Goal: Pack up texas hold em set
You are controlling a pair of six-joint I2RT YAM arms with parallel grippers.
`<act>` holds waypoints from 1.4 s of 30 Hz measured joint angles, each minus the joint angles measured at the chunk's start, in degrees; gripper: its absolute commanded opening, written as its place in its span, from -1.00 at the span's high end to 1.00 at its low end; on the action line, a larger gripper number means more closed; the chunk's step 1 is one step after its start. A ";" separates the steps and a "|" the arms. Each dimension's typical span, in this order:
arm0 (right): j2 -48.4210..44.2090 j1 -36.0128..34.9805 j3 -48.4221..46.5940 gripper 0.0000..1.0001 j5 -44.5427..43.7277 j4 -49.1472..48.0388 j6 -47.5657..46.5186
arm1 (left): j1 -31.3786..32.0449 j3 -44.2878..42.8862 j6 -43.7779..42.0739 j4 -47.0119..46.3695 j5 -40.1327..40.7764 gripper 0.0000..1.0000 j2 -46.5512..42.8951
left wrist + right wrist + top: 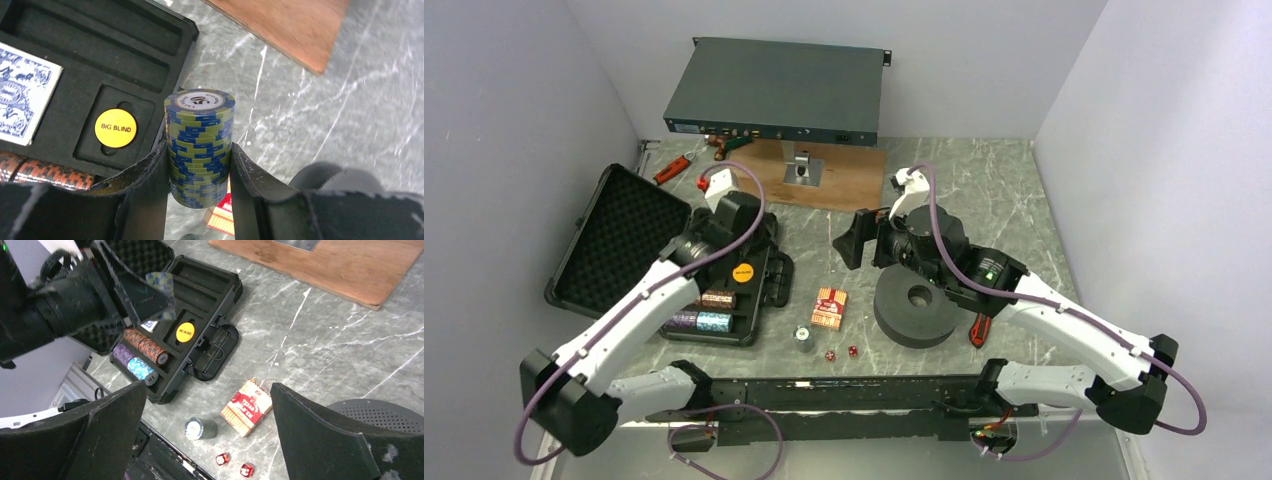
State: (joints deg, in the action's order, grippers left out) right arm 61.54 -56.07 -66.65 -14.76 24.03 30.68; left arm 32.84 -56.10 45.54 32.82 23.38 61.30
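Note:
The black briefcase [614, 240] lies open at the left, foam-lined lid flat. Its tray [125, 45] holds a blue card deck [25, 95], the yellow "BIG BLIND" disc [115, 128] and lying chip stacks [699, 320]. My left gripper [199, 165] is shut on a blue-and-green chip stack [200, 145], held in the air over the tray's right edge. On the table in front lie a red card box [246, 406], a dark chip stack [199, 428] and two red dice [222, 459]. My right gripper [207, 387] hangs open above them, holding nothing.
A thick dark grey foam ring [916, 305] sits under the right arm, a red-handled tool [979, 330] beside it. At the back stand a grey rack-mount box [779, 90] and a wooden board [824, 175]. A red screwdriver [671, 168] lies behind the case.

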 measured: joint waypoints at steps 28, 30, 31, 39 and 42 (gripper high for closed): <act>4.92 0.00 2.69 -0.98 0.09 -0.13 3.26 | -27.32 -10.95 34.58 10.84 -5.60 1.00 23.15; 5.11 0.00 2.69 -0.98 0.09 -0.15 2.97 | -28.00 -9.97 35.93 10.80 -6.56 1.00 23.87; 5.31 0.00 2.69 -0.98 0.09 -0.15 2.80 | -28.20 -9.79 36.35 10.75 -7.13 1.00 24.50; 7.72 0.00 2.69 -0.98 0.52 -0.13 1.09 | -29.40 -9.92 38.34 8.22 -10.49 1.00 31.36; 7.76 0.00 2.69 -0.98 0.81 -0.24 0.81 | -29.46 -10.99 39.63 9.01 -10.32 1.00 32.52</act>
State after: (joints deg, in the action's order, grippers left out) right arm 69.30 -56.07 -63.96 -13.96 23.79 31.48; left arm 3.38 -67.09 85.17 41.82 13.06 93.82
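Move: Over the case's right edge, the left hand holds the blue-and-yellow chip stack; the nearer of the two empty far slots lies about 8 cm ahead, 12 left, 16 below. The card deck is level ahead, roughly 16 left; the Big Blind disc just 6 left, both 15 below. For the open right hand, the standing chip stack is some 10 cm back, 13 left, 28 below; the matchbox 4 back, 8 left, two dice 14 back, 5 left. Swinging left and down with a shorter reach forward, the left hand carries its gripped stack from the case's right edge to the nearer empty slot, about 19 cm in all, turning some 50 degrees counter-clockwise and tipping its fingers down; the last stretch is mostly descent. The right hand, wide open, sinks about 7 cm towards the standing stack. ##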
